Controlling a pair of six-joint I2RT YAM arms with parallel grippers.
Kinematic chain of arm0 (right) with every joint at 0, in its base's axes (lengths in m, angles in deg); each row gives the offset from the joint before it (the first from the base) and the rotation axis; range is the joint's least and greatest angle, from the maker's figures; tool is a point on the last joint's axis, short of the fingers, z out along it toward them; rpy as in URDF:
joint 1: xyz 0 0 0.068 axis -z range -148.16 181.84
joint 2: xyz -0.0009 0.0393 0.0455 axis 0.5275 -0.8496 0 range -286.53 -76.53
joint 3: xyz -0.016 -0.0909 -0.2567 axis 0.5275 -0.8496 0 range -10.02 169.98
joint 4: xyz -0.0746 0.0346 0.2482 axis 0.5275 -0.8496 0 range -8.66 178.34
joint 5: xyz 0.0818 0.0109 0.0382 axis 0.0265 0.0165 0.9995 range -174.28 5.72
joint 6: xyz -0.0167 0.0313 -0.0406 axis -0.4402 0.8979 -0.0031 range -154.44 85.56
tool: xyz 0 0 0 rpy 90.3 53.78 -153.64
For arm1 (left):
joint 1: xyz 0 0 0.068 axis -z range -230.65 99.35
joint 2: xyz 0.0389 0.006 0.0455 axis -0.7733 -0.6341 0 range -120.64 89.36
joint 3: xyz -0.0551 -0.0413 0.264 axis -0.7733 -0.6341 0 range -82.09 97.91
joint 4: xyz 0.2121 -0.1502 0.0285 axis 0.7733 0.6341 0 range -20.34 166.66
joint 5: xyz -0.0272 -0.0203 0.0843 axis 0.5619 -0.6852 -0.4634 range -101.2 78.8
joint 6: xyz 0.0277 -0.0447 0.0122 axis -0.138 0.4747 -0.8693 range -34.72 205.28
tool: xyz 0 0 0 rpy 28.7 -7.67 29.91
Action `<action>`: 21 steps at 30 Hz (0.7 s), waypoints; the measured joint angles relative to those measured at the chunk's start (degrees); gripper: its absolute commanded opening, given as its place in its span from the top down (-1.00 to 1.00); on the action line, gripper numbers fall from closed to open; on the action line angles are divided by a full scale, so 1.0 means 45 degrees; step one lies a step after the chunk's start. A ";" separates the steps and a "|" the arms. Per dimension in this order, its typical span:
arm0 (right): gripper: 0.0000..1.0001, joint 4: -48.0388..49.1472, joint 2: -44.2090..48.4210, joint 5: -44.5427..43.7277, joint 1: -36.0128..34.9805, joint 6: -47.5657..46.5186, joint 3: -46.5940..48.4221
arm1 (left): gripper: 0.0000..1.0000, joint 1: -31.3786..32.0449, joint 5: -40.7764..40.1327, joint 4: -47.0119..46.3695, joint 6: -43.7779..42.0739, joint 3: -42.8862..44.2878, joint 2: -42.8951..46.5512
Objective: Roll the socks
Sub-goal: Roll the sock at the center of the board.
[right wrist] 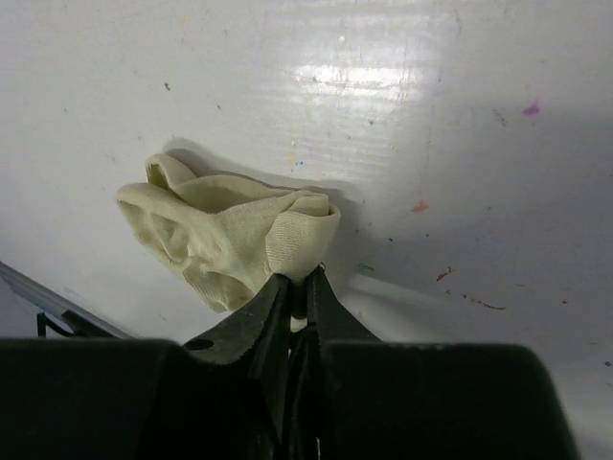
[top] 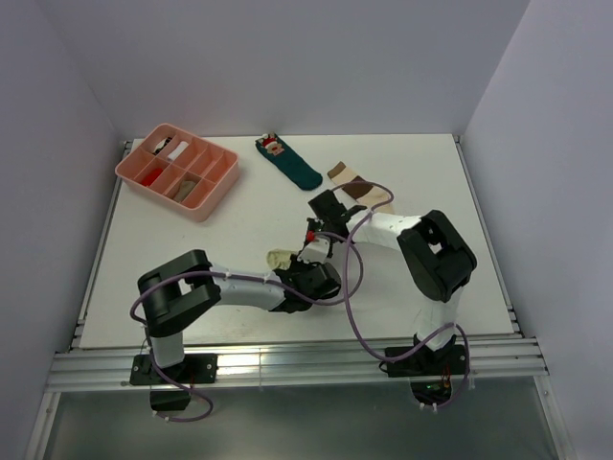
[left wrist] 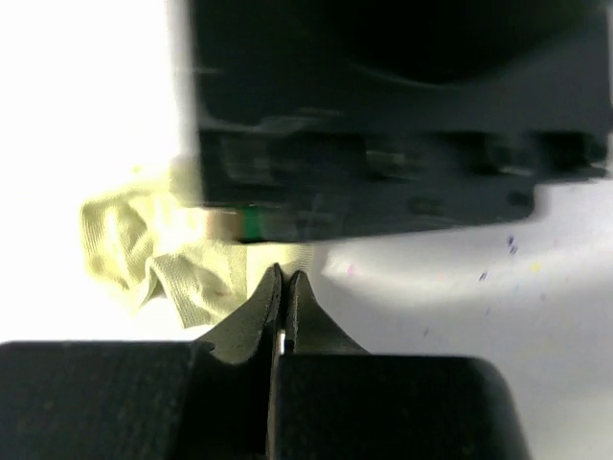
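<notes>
A plain pale sock [top: 279,257] lies bunched up on the white table between the two arms. In the right wrist view my right gripper [right wrist: 299,278] pinches a rolled fold of this sock [right wrist: 220,230] at its fingertips, jaws nearly together. My left gripper [left wrist: 284,275] is shut, its tips touching the sock's [left wrist: 144,249] right edge; no fabric shows between them. From above, the left gripper [top: 293,268] and the right gripper [top: 301,247] meet over the sock. The banded cream-and-brown sock [top: 359,187] lies flat at the back, behind the right wrist.
A dark teal sock [top: 290,163] with a red-and-white figure lies at the back centre. A pink divided tray [top: 158,192] stands at the back left. The right arm's dark body [left wrist: 402,115] fills the top of the left wrist view, close above the left fingers.
</notes>
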 measured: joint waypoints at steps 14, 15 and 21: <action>-0.22 0.4561 0.2414 0.0457 0.0291 0.1477 -0.3337 | 0.99 -0.2837 0.5149 -0.3109 0.3021 -0.4648 0.4231; -0.23 0.4833 0.2531 0.0471 0.0316 0.1477 -0.3405 | 0.99 -0.3084 0.5561 -0.3400 0.3245 -0.4983 0.4473; -0.23 0.6173 0.2501 0.0908 0.0335 0.1423 -0.3570 | 0.99 -0.4580 0.7922 -0.5314 0.4609 -0.6912 0.5629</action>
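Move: The pale sock, gripped at its right end, has its middle about 4 cm to the left hand's left and 1 cm ahead. From the right hand, also at that end, it lies some 5 cm left and 2 cm back. Both hands are barely above the board. The green sock lies about 21 cm ahead of the right hand and 5 cm to its left; the striped sock, some 14 cm ahead and 14 cm right of it. The pale sock's pinched right end goes leftward in the left hand's closed fingers, about 6 cm low along the board and over the rest of the sock, while that wrist rolls left side down, some 45 degrees in all. The right fingers spread to let go of the same end, and that hand then rises about 5 cm, clear of the sock, tilting a little. ##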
